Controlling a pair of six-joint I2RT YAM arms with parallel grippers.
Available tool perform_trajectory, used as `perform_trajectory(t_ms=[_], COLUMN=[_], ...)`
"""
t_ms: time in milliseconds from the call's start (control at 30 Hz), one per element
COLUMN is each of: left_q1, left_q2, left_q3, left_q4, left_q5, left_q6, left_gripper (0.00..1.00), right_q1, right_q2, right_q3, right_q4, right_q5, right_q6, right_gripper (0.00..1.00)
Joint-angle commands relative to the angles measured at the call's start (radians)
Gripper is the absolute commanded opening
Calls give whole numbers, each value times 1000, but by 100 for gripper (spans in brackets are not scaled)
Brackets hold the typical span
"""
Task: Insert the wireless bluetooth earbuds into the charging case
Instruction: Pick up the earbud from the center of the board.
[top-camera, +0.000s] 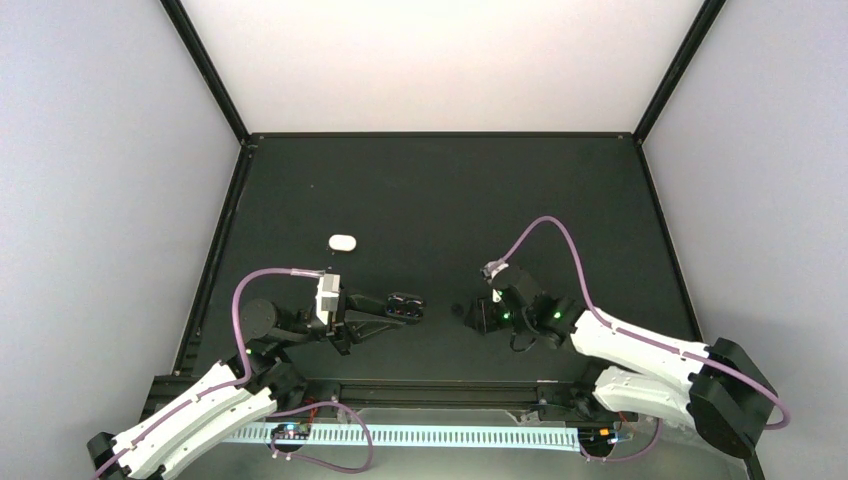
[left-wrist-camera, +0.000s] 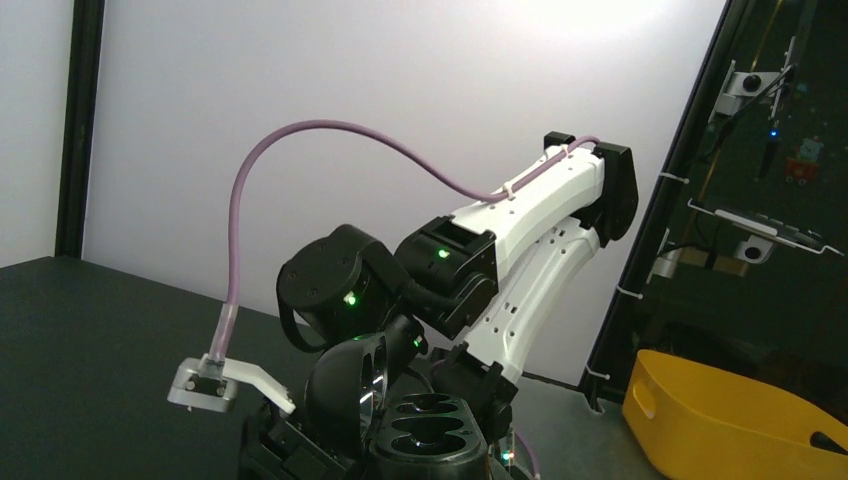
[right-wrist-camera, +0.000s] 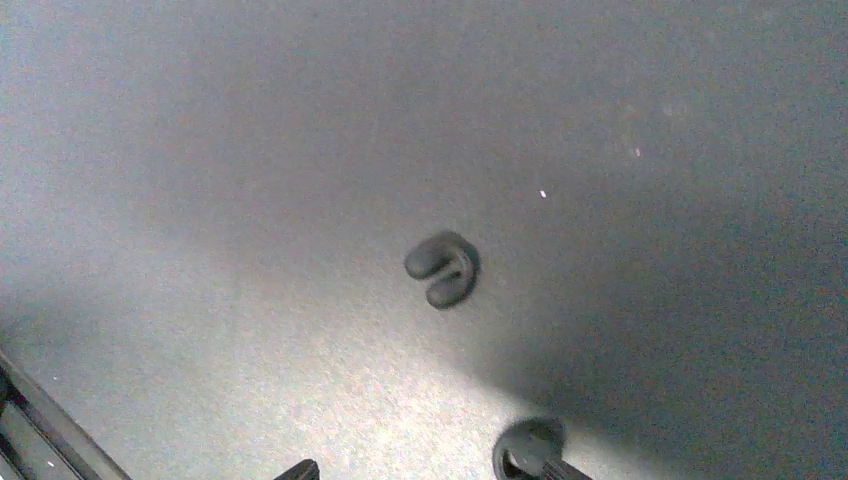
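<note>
My left gripper (top-camera: 393, 313) is shut on a black charging case (top-camera: 406, 306), holding it low over the mat. Its lid (left-wrist-camera: 345, 395) stands open, and both hollows of the case (left-wrist-camera: 432, 432) look empty. In the right wrist view a black earbud (right-wrist-camera: 443, 268) lies on the mat ahead of my right gripper (right-wrist-camera: 430, 472). A second black earbud (right-wrist-camera: 527, 446) sits right at the tip of the right-hand finger (right-wrist-camera: 562, 470). The jaws stand wide apart with bare mat between them. From above, the right gripper (top-camera: 478, 316) hovers just right of the case.
A closed white case (top-camera: 342, 242) lies behind the left gripper. A tiny white speck (top-camera: 313, 185) farther back is too small to identify. Black frame rails (top-camera: 215, 260) border the mat. A yellow bin (left-wrist-camera: 720, 410) stands off the table.
</note>
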Motion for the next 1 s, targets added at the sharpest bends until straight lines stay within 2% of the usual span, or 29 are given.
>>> perform_trajectory(t_ms=[0, 400, 967], left_q1=[-8, -7, -7], left_q2=[-6, -6, -3], left_q3=[3, 6, 4], left_q4=[-4, -20, -25], left_q5=[-13, -16, -19], left_q6=[10, 16, 20], left_gripper=[2, 2, 1], right_q1=[10, 38, 38], right_q2=[21, 157, 214], right_q3=[58, 98, 62], right_q4=[-33, 4, 4], right_q5=[28, 4, 35], right_q6=[-37, -52, -54], right_gripper=[57, 42, 38])
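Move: The earbud nearer the board's centre lies about 4 cm left of the right hand, 2 cm ahead and roughly 6 cm below. The other earbud is some 6 cm to the right of it and 4 cm nearer the base. From the left hand, still holding the open case high up, the centre earbud is about 11 cm ahead, 11 cm right and 30 cm below. After rising slightly leftward, the right hand sinks about 4 cm towards the centre earbud, half-open fingers narrowing, empty. ##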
